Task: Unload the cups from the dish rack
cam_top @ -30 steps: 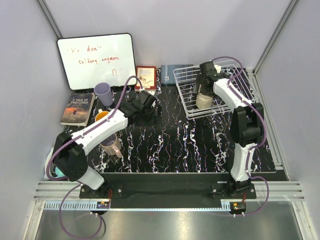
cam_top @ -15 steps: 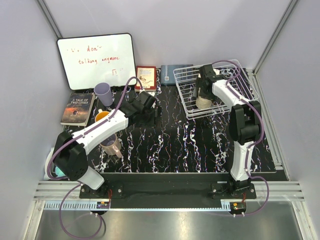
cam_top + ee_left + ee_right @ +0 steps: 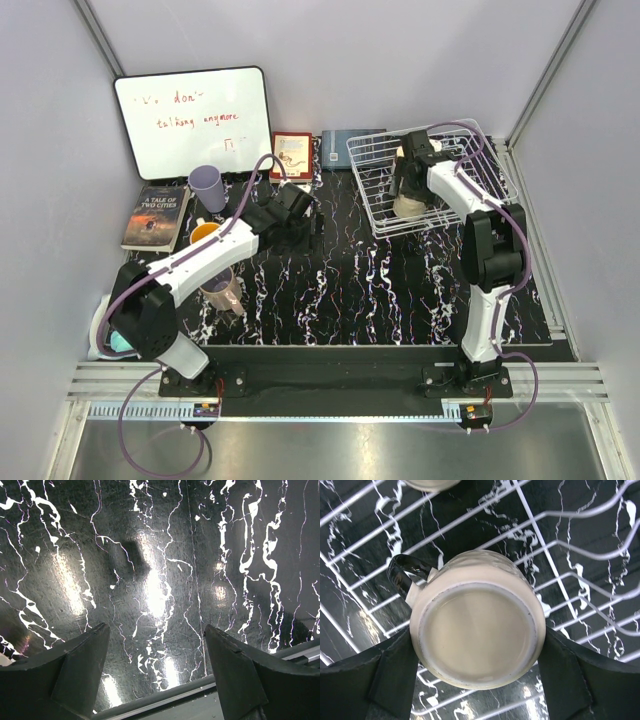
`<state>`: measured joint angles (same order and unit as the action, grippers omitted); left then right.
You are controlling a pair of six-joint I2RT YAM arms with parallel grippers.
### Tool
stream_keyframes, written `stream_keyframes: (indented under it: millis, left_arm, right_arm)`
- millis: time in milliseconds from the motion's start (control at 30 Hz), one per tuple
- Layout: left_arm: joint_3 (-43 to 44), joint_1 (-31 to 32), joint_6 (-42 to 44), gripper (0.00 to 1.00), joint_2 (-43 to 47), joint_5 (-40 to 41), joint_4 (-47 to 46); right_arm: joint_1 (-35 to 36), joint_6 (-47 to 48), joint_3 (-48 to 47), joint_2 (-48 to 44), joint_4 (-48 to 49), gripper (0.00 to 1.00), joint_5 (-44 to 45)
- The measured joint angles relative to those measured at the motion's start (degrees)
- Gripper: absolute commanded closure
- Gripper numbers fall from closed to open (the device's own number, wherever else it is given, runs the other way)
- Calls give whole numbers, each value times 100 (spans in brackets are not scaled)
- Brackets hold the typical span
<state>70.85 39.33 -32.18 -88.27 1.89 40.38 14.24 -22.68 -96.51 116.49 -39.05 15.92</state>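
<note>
The white wire dish rack (image 3: 470, 160) stands at the back right of the table. In it a cream cup (image 3: 406, 207) sits upside down, with a dark handle (image 3: 402, 572). My right gripper (image 3: 408, 193) reaches down into the rack. In the right wrist view its fingers (image 3: 400, 665) press both sides of the cream cup (image 3: 477, 625). The edge of another cream cup (image 3: 427, 484) shows at the top of that view. My left gripper (image 3: 305, 225) hovers open over the bare marbled table (image 3: 150, 580), and nothing sits in the left gripper (image 3: 156, 630).
On the left of the table stand a lavender cup (image 3: 207, 186), an orange-inside cup (image 3: 204, 234) and a pale pink tumbler (image 3: 222, 293). At the back are a whiteboard (image 3: 192, 120), a dark book (image 3: 156, 216), a red book (image 3: 292, 155) and a blue item (image 3: 338, 148).
The right gripper's jaws have narrowed onto the cream cup in the rack, and the wrist has shifted slightly. The left arm has barely moved.
</note>
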Motion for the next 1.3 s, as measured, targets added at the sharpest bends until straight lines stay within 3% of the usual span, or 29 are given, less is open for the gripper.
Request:
stream_keyframes:
  millis: [533, 700, 833, 1033, 1300]
  left_arm:
    - [33, -2, -15, 20, -293, -50, -129]
    - [31, -118, -177, 19, -310, -516, -527]
    - [-286, -450, -577, 20, -210, -1268, -1421]
    - [-1478, -1082, -1685, 22, 291, -2498, -3661]
    - [-1803, -1119, -3077, 21, 345, -3587, -6419]
  right_arm:
    - [-35, -269, 225, -1451, -192, 100, -767]
    - [-212, -767, 1340, -2555, 713, 100, -1779]
    - [-457, -1290, 2341, -3316, 1497, 100, -2697]
    - [-654, -2234, 3735, -3899, 3134, 100, -3982]
    - [-643, -3569, 5075, -4336, 5206, 100, -5053]
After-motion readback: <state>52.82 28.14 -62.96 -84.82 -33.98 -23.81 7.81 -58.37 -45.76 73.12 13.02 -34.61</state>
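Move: My right fingers already hold the cup, still standing in the dish rack; it goes to my open left hand, some 17 cm back, 25 cm to the left and 4 cm higher. From my left hand, that cup lies about 17 cm ahead, 25 cm right and 4 cm down. From my right hand, the last other cup stands roughly 12 cm straight ahead and 4 cm lower; the rack's middle is about 5 cm ahead and 7 cm right, 5 cm below. Keeping my grip, I lift the cup up out of the rack with my right hand, about 15 cm, then swing it back and left while rolling my fingers from pointing down to pointing left. After a slight dip, my left hand rises some 12 cm, drifts right and a little forward and rolls about 60 degrees, its still-open fingers turned right towards the cup. ##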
